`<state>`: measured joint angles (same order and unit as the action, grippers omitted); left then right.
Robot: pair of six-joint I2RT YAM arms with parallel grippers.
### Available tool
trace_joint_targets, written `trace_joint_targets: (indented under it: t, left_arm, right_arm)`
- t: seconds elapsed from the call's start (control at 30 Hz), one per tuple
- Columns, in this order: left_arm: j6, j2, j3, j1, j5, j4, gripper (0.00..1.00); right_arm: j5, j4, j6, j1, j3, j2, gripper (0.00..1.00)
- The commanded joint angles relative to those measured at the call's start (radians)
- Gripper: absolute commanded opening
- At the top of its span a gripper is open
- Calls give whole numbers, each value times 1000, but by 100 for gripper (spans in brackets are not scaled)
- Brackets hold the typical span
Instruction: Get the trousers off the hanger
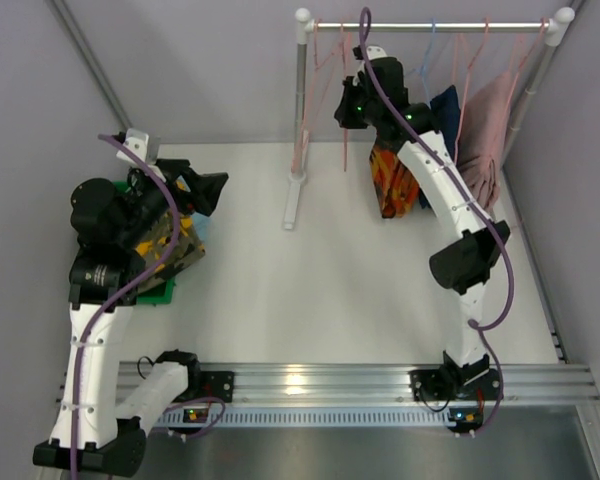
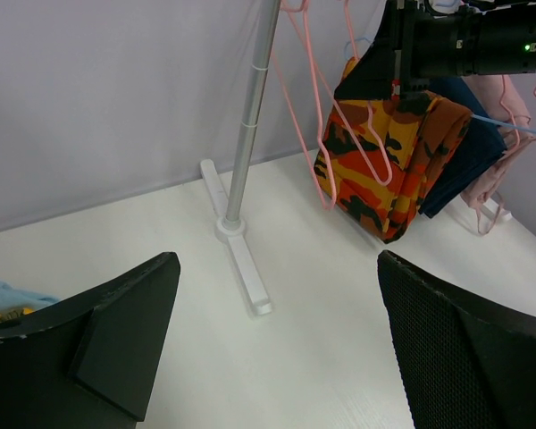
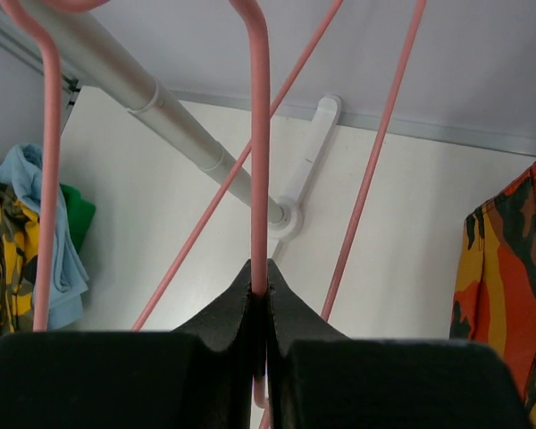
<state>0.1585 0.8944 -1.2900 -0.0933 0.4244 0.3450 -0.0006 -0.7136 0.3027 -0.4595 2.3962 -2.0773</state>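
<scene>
The trousers lie in a heap at the left: a yellow pair with black blotches [image 1: 172,247] [image 3: 2,259] and a light blue pair [image 3: 64,241] [image 2: 7,293]. My left gripper [image 1: 208,190] [image 2: 277,264] hovers beside that heap, open, with nothing between its fingers. Up at the rail, my right gripper [image 1: 348,105] [image 3: 261,273] is shut on the thin wire of a bare pink hanger [image 3: 261,134]. No cloth hangs on the part of that hanger I can see.
A white clothes rack has a top rail [image 1: 430,25], a left pole [image 1: 300,100] and a foot [image 1: 292,205]. More pink hangers [image 1: 322,50], an orange-red patterned pair [image 1: 392,180], a navy pair [image 1: 443,108] and a pink garment [image 1: 490,140] hang there. Something green [image 1: 158,292] lies under the heap.
</scene>
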Motion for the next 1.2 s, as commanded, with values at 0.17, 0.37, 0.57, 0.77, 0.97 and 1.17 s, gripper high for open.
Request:
trace_joint_targets:
  t: [0.17, 0.37, 0.57, 0.77, 0.97, 1.17]
  left_arm:
    - [-4, -17, 14, -3, -12, -32, 97]
    - [6, -14, 1, -3, -21, -28, 99]
    - [13, -8, -17, -3, -27, -18, 99]
    - [23, -8, -34, -3, -38, -17, 99]
    - [10, -6, -57, -3, -58, 9, 99]
    - [4, -14, -57, -3, -55, 23, 99]
  right_arm:
    - [-25, 103, -50, -62, 69, -20, 0]
    - [-29, 108, -36, -82, 69, -15, 8]
    - [-29, 102, -34, -79, 15, 52, 29]
    - [-50, 91, -39, -73, -106, 189, 49]
    - [-58, 74, -54, -62, -189, 336, 56]
    - [-113, 72, -79, -44, -268, 500, 56]
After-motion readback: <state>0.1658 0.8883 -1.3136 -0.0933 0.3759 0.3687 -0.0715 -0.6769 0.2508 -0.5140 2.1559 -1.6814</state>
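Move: My shut right fingers still hold the near end of a pink hanger, bare of trousers. The other empty hanger, which it is to join, has its middle about 7 cm left, 10 cm ahead and a touch above. The rack's left post is roughly 9 cm left and 12 cm ahead; the orange camouflage trousers hang some 12 cm right, 5 cm ahead and 10 cm lower. From my left hand, the other empty hanger is about 30 cm ahead, 17 cm right and slightly below. I carry the held hanger some 4 cm left along the rail towards the other empty hanger by the post, then open my right fingers about halfway and let go. With them open I draw back and up, around 10 cm each way and 5 cm to the right, tipping the fingertips up a little as I leave both hangers. ##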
